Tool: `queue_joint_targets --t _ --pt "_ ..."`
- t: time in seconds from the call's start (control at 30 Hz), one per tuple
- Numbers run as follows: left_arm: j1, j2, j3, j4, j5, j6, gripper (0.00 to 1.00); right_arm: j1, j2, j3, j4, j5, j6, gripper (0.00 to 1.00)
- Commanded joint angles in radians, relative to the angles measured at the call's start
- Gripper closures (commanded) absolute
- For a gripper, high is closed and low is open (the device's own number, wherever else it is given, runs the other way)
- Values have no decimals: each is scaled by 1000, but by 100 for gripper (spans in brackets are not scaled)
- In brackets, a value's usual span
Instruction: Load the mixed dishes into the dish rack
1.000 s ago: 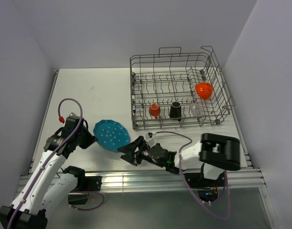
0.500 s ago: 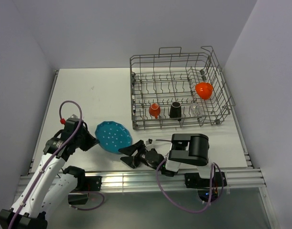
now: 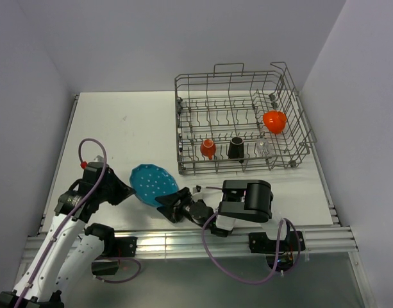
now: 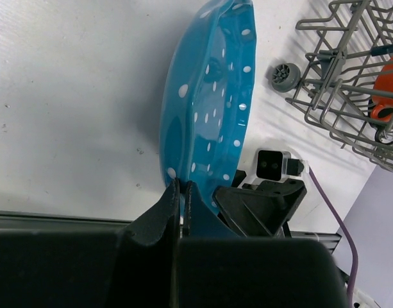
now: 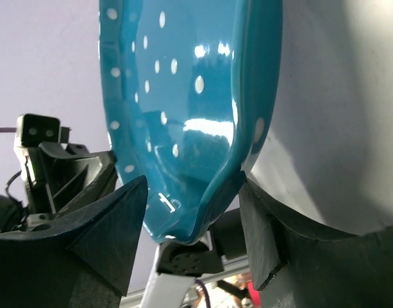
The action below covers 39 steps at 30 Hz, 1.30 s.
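Note:
The teal white-dotted plate (image 3: 154,184) is held tilted just above the table, left of the dish rack (image 3: 241,122). My left gripper (image 3: 124,190) is shut on the plate's left rim; in the left wrist view the plate (image 4: 209,102) is pinched between the fingers (image 4: 169,205). My right gripper (image 3: 172,204) is open at the plate's near right edge. In the right wrist view the plate's rim (image 5: 183,96) sits between the spread fingers (image 5: 113,231). Inside the rack are the orange-red bowl (image 3: 274,120), small orange cup (image 3: 208,149), dark mug (image 3: 236,147) and clear glass (image 3: 263,147).
The rack's near left corner and a wheel (image 4: 283,76) lie close to the right of the plate. The right arm (image 3: 247,200) is folded low along the table's front edge. White walls enclose the table on three sides.
The right arm has folded back and its gripper has moved down at the plate's edge. The left gripper has carried the plate slightly right.

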Motion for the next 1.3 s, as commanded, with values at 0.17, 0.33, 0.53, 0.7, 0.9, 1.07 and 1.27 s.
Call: queue_joint_targets --t 0.17,0.33,0.53,0.7,0.9,1.07,1.27 --pt "1 -57 -38 42 60 -25 100 1 1 4 383 112 -47 41" --pt "1 -69 -45 33 58 -24 100 -15 14 24 383 110 -35 45" --pt "1 -87 -45 8 57 -22 100 -20 5 27 383 107 -29 65" --pt "1 -104 -54 -12 50 -18 100 -20 -8 35 383 87 -47 82" --pt "1 -137 -55 -52 52 -24 96 -20 -23 53 383 57 -47 100" --pt "1 -155 -22 -128 26 -33 54 -19 -31 78 383 17 -35 100" --pt "1 -189 75 -217 -12 -36 34 -20 -31 125 376 -55 -61 100"
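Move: The blue plate, tilted and already pinched at its left rim by the left hand, has its middle about 8 cm to that hand's right, 2 cm ahead and 4 cm lower; the right gripper waits some 12 cm to the right, 4 cm back and lower. From the right hand the plate's middle lies about 6 cm ahead, 4 cm left and 3 cm up. In the rack, the orange mug stands about 20 cm ahead and 17 cm right of the right hand, with the black mug 11 cm farther right. The plate's right near rim sits between the right fingers, which ease a couple of centimetres forward and down, then narrow to about half their gap and pinch it. The right hand next sinks a little more and drifts back and left. The left hand draws back and down with its rim, then opens wide and lets go, pulling back to about 4 cm in all and rising slightly at the end. ##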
